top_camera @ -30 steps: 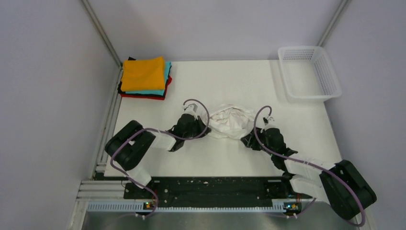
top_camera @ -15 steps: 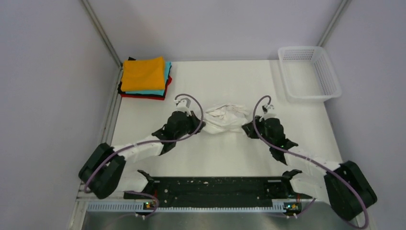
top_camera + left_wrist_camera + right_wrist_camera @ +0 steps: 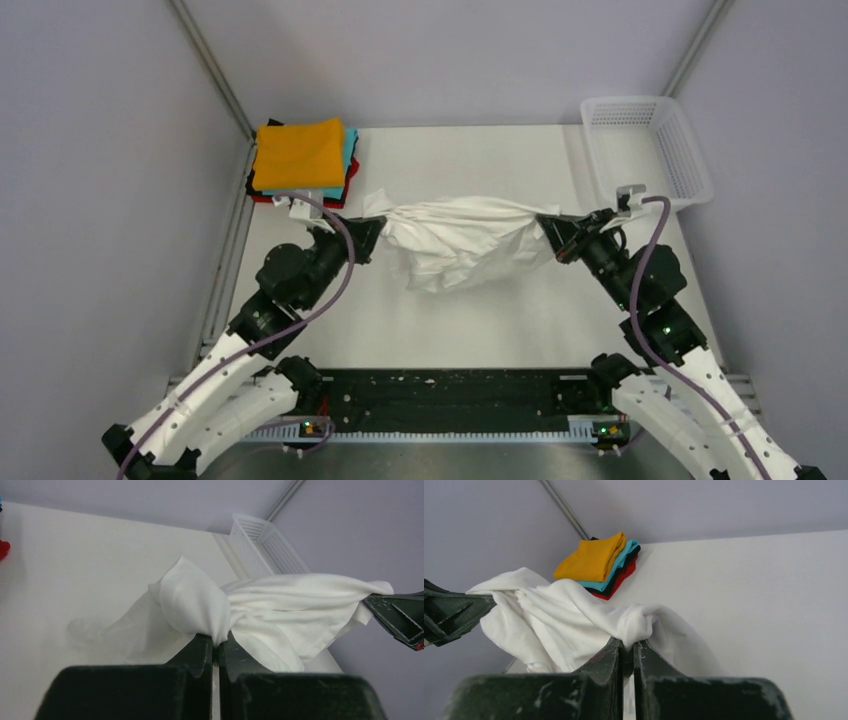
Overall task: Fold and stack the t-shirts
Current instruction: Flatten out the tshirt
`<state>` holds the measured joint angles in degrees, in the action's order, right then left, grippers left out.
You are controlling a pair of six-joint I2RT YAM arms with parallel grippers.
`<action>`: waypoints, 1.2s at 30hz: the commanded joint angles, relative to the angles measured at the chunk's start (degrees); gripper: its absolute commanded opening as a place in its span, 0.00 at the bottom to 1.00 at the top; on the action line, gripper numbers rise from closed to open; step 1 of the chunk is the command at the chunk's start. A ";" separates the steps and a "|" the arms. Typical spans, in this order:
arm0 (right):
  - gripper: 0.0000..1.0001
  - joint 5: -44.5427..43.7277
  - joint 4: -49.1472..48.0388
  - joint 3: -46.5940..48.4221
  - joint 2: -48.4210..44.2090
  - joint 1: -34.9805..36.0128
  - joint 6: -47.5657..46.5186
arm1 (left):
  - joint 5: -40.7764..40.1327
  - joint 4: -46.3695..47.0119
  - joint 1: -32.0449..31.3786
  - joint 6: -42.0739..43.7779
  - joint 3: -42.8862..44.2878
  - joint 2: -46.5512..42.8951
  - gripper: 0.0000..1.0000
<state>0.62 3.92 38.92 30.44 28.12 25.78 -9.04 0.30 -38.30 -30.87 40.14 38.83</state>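
A wrinkled white t-shirt [image 3: 460,240] hangs stretched above the table between both arms. My left gripper [image 3: 375,232] is shut on its left end, the cloth pinched between the black fingers [image 3: 216,641]. My right gripper [image 3: 548,232] is shut on its right end [image 3: 629,644]. The shirt's middle sags in folds [image 3: 280,610] [image 3: 554,615]. A stack of folded t-shirts [image 3: 303,162], orange on top of teal, red and black, sits at the table's far left corner [image 3: 599,565].
A white mesh basket [image 3: 645,150] stands at the far right corner [image 3: 260,545]. Grey walls with metal rails enclose the white table [image 3: 470,330] on three sides. A black rail holds the arm bases along the near edge.
Both arms have risen and spread apart, lifting the white t-shirt off the table and stretching it from a crumpled heap into a sagging span. The right gripper closed on the cloth.
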 commanded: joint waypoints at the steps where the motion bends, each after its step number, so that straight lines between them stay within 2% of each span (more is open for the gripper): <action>1: 0.00 0.48 2.82 3.44 2.63 0.53 -2.78 | -3.78 -1.79 0.07 4.55 1.52 -2.00 0.00; 5: 0.00 -5.34 2.54 4.59 7.64 0.54 -3.73 | -12.65 1.43 0.23 6.45 0.10 2.33 0.00; 9: 0.00 -12.46 2.69 9.34 15.97 0.49 -5.69 | -19.96 0.63 2.92 6.96 5.13 11.57 0.00; 11: 0.00 -15.92 2.34 14.43 20.86 0.49 -8.15 | -14.70 0.16 7.54 7.10 10.34 16.28 0.00; 13: 0.00 -17.45 2.25 21.47 26.44 0.04 -11.26 | -5.33 0.38 13.52 6.26 17.27 21.82 0.00; 14: 0.00 -17.45 2.80 25.96 28.88 -0.52 -12.80 | -1.78 0.27 15.85 6.22 23.40 25.53 0.00; 16: 0.00 -16.44 4.15 36.02 33.86 -1.21 -14.90 | 0.35 -4.44 17.94 8.11 35.14 31.81 0.00; 19: 0.00 -15.80 5.48 45.14 38.36 -2.05 -17.43 | 2.70 -13.62 18.65 10.77 51.78 38.66 0.00; 21: 0.00 -14.69 7.25 47.80 39.43 -2.71 -18.35 | 3.00 -16.36 18.63 11.70 56.70 39.77 0.00; 23: 0.00 -13.46 7.58 46.52 37.94 -2.97 -19.16 | 3.06 -14.72 18.62 12.20 54.36 37.66 0.00; 26: 0.00 -11.38 9.34 41.11 34.14 -3.24 -19.42 | 4.14 -13.78 18.62 12.18 46.18 31.80 0.00; 31: 0.02 -4.04 23.23 30.90 27.26 -3.25 -15.06 | 13.40 -17.80 18.62 8.43 25.85 23.79 0.00; 32: 0.05 -3.83 24.48 27.66 25.73 -3.20 -13.81 | 13.78 -18.02 18.59 7.03 21.74 22.43 0.08; 33: 0.12 -4.21 24.92 24.57 24.13 -3.22 -12.41 | 12.63 -18.14 18.60 5.21 17.73 21.24 0.21; 34: 0.21 -5.06 25.51 20.65 22.89 -3.24 -11.21 | 10.49 -18.23 18.54 3.85 14.50 20.29 0.32; 35: 0.33 -6.30 25.97 17.98 21.97 -3.19 -10.15 | 6.51 -18.90 18.61 2.57 11.58 19.68 0.47; 36: 0.49 -7.95 26.39 15.76 21.16 -3.24 -9.14 | 2.52 -20.70 18.55 0.80 9.84 19.45 0.85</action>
<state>-5.82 23.62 62.41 55.29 25.32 11.77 0.51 -15.92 -19.94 -23.42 58.28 59.81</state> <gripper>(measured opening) 0.279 0.357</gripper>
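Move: Out over the table lies the bare middle that the gripped t-shirt is being taken to: from the left hand about 22 cm ahead, 15 cm right and 31 cm down; from the right hand about 22 cm ahead, 15 cm left and 32 cm down. The folded stack lies some 36 cm ahead and 23 cm left of the left hand, 28 cm lower. The basket stands roughly 38 cm ahead and 28 cm right of the right hand, 26 cm lower. Swinging the still-gripped t-shirt out together, both hands dip about 5 cm while going forward some 14 to 18 cm, whip up well above their starting height, then draw back 7 to 9 cm as they drop fast towards the table. The left drifts about 5 cm left. In the final drop the wrists tip down some 15 degrees, outer sides raised, and the fingers open to let the cloth go. ##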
